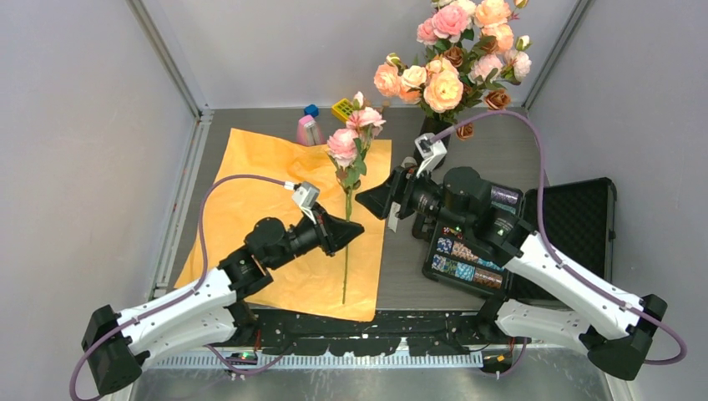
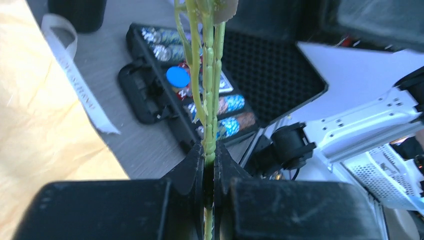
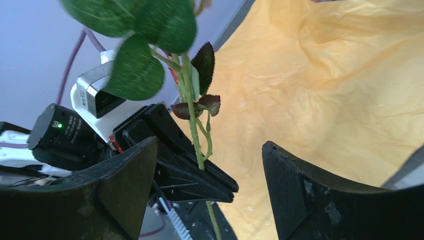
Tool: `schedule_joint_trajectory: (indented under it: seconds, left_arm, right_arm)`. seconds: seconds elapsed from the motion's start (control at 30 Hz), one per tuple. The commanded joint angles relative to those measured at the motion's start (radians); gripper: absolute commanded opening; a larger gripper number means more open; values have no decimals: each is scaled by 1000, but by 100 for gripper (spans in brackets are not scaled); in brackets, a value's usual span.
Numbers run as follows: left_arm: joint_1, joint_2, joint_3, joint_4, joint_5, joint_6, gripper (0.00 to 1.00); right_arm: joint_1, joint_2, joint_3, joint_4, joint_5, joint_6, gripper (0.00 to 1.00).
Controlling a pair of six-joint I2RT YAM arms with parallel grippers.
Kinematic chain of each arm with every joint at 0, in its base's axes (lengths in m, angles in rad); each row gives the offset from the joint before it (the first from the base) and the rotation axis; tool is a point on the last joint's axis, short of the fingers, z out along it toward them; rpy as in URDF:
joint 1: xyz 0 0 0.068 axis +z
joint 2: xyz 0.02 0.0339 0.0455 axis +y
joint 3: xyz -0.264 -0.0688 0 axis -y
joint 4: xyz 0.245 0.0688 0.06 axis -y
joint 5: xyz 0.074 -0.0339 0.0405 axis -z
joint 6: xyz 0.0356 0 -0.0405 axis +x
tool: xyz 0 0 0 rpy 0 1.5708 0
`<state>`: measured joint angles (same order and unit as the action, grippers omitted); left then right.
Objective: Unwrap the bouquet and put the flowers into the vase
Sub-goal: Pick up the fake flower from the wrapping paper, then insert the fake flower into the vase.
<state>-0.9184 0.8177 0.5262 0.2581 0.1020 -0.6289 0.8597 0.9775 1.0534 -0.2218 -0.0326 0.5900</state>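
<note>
The orange wrapping paper (image 1: 275, 209) lies spread flat on the table's left half, so the bouquet is unwrapped. My left gripper (image 1: 352, 230) (image 2: 209, 155) is shut on the green stem (image 2: 209, 100) of pink flowers (image 1: 344, 144), held upright above the paper's right edge. My right gripper (image 1: 371, 200) (image 3: 209, 145) stands open just right of that stem, the stem (image 3: 192, 120) lying just ahead of its spread fingers without touching them. The black vase (image 1: 434, 132) at the back right holds a large bunch of pink and peach roses (image 1: 455, 58) and is mostly hidden by them.
A pink metronome (image 1: 309, 129) and small blue and yellow items stand at the back. An open black case (image 1: 576, 225) with poker chips (image 2: 225, 105) lies at the right under my right arm. The cream ribbon (image 2: 75, 75) lies on the table beside the paper.
</note>
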Motion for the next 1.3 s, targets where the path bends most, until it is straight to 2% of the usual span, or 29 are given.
schedule_joint_trajectory:
  seconds: [0.0, 0.13, 0.3, 0.37, 0.4, 0.5, 0.53, 0.57, 0.6, 0.7, 0.73, 0.77, 0.83, 0.87, 0.9, 0.93, 1.03, 1.13, 1.27]
  left_arm:
    - [12, -30, -11, 214, 18, -21, 0]
    - [19, -42, -10, 205, 65, -23, 0]
    - [21, -54, -5, 209, 109, -15, 0]
    - [21, -59, -15, 227, 117, -20, 0]
    - [21, -60, -21, 233, 119, -25, 0]
    - [22, -53, -24, 234, 135, -35, 0]
    - [23, -48, -21, 229, 140, -36, 0]
    - [26, -44, -17, 223, 146, -37, 0]
    - [29, -37, -13, 208, 151, -37, 0]
    - [44, -14, 3, 154, 152, -37, 1]
    - [50, -8, 11, 123, 143, -37, 8]
    - [58, -3, 18, 92, 134, -37, 22]
    - [80, 4, 35, 29, 119, -35, 63]
    - [95, 6, 45, -2, 127, -30, 80]
    - [122, 10, 62, -30, 158, -20, 90]
    - [141, 13, 80, -61, 185, -5, 97]
    - [208, 28, 192, -265, 227, 63, 100]
    - [295, 45, 280, -455, 227, 149, 100]
    - [473, 72, 344, -568, 309, 221, 100]
  right_arm:
    - [-1, 24, -27, 276, -108, 152, 80]
    - [-1, 74, -23, 355, -183, 196, 77]
    - [-1, 137, 8, 392, -200, 203, 65]
    - [-1, 153, 16, 391, -190, 189, 57]
    - [-1, 157, 18, 393, -191, 184, 49]
    - [-1, 172, 33, 397, -196, 161, 33]
    - [-1, 174, 38, 397, -199, 155, 23]
    - [-1, 173, 41, 396, -200, 144, 17]
    - [-1, 170, 44, 394, -199, 137, 6]
    - [-1, 157, 59, 351, -189, 69, 0]
    - [-1, 146, 75, 333, -176, 19, 0]
    - [-1, 138, 84, 282, -164, -11, 0]
    - [-1, 112, 115, 187, -75, -116, 0]
    - [-1, 92, 132, 158, -45, -194, 0]
    - [0, 74, 138, 112, 31, -233, 0]
    - [0, 66, 149, 75, 72, -316, 0]
    - [1, 44, 154, 46, 295, -502, 0]
    - [0, 40, 126, 144, 472, -646, 0]
    - [-3, 75, 110, 311, 549, -872, 0]
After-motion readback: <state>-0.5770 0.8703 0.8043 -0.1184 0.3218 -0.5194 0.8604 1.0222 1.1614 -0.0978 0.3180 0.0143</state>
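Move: My left fingers already hold the flower upright by its stem. The stem stands about 6 cm to the left of my open right hand, some 1 cm ahead and level with it. From that right hand the vase's middle is roughly 22 cm ahead, 17 cm right and 23 cm lower. The chip case lies about 25 cm right, 1 cm ahead and 32 cm below, and the wrapping paper's middle about 19 cm left, 4 cm ahead and 34 cm down. While my left hand lifts the held stem nearly 4 cm, my right hand slides about 6 cm left and pinches the stem just under the leaves. Then my left fingers open wide and let go, and that hand draws off forward and left. My right hand carries the flower some 11 cm right, 6 cm forward and 5 cm up towards the vase, turning clockwise and tipping its fingers up. ##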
